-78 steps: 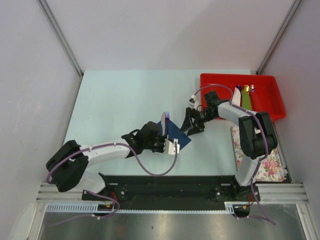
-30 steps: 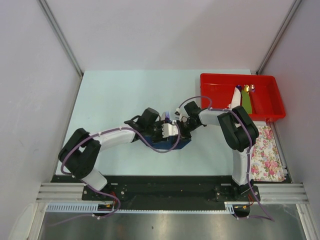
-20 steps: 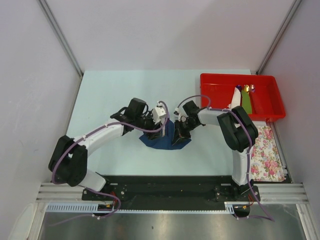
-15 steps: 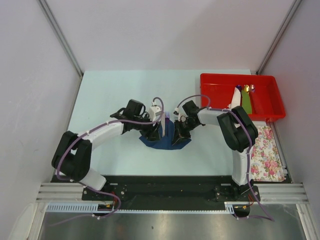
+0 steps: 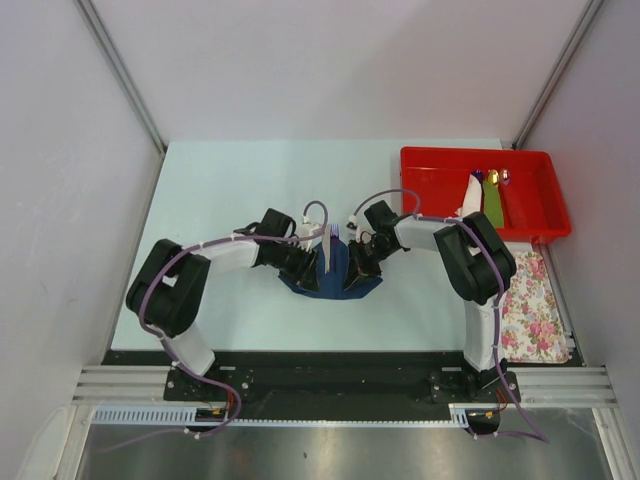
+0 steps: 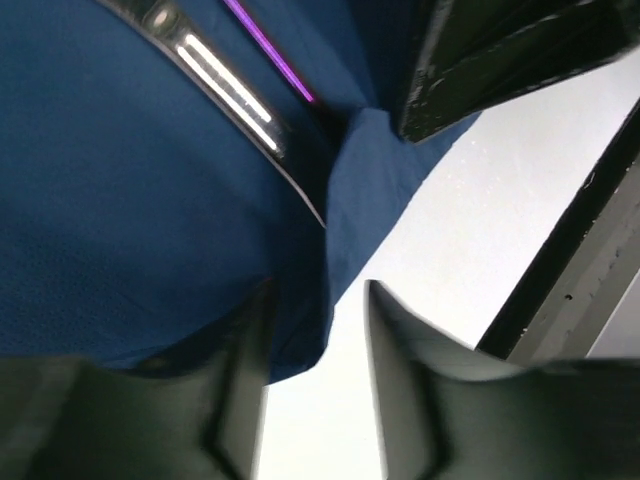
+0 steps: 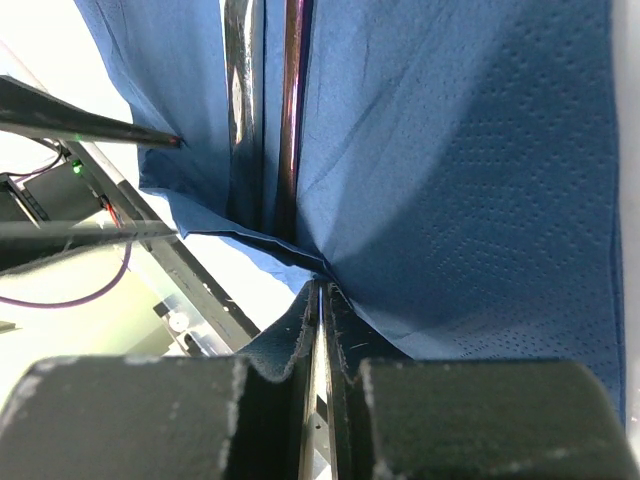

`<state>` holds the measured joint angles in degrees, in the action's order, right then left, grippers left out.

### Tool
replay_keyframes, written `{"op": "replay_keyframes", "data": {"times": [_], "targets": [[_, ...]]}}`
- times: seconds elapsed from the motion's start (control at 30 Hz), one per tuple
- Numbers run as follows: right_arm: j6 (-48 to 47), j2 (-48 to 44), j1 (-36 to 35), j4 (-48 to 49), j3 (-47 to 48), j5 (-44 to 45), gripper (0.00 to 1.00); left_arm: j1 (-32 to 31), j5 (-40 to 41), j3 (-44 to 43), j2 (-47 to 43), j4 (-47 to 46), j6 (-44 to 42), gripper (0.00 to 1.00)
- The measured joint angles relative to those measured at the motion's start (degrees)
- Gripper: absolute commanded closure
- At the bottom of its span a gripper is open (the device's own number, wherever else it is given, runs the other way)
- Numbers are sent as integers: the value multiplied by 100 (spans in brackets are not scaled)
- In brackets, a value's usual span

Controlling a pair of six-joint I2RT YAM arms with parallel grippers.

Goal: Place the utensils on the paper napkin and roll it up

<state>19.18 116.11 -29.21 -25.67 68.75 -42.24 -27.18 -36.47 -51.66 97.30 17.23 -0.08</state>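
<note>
The dark blue paper napkin (image 5: 332, 274) lies crumpled at mid-table, its right side lifted. My right gripper (image 5: 361, 264) is shut on the paper napkin's edge (image 7: 420, 180), the fold pinched at the fingertips (image 7: 320, 292). The utensils lie in the napkin's crease: a dark glossy handle (image 7: 240, 100) and a purple one (image 7: 292, 90), with pale tines (image 5: 333, 232) poking out at the far end. My left gripper (image 5: 310, 262) is low at the napkin's left side and open. A napkin corner (image 6: 300, 330) hangs beside its left finger (image 6: 240, 390). The dark handle (image 6: 235, 95) runs above it.
A red tray (image 5: 480, 152) at the back right holds a white piece, a green piece and a gold piece. A pink-flowered white cloth (image 5: 530, 320) lies at the right edge near the right arm's base. Black rails cross the near edge.
My left gripper lifted off the napkin toward the back, then came down again at its left side. The napkin's near edge was folded up over the handle ends. The right gripper came down open and closed on the napkin's edge.
</note>
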Motion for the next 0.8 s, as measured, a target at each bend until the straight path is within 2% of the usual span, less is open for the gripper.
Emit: {"op": "replay_keyframes", "data": {"times": [0.1,0.27,0.37,0.8], "targets": [[-2,0,0,-7,4,2,92,37,-7,-2,173,0,111,67],[-55,0,-4,-24,17,7,90,85,-28,-44,289,9,190,90],[-120,-2,-22,-68,52,26,88,85,-39,-103,404,31,269,99],[-254,-116,-122,-101,142,374,88,111,-83,-348,629,302,470,100]]}}
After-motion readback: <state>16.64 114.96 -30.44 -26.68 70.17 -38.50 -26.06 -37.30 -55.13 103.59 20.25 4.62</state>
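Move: The left part of the napkin's folded near edge lies about 2 cm straight below the left hand's half-open fingers. From that hand the knife's middle is some 8 cm ahead and 4 cm right, the fork's about 8 cm ahead and 6 cm right, both roughly 3 cm down. From the right hand, already pinching the fold, that left part is about 10 cm left, level fore-and-aft, at nearly its own height. The left hand sinks about 1.5 cm, shutting its fingers on the folded edge; the right keeps its pinch. ##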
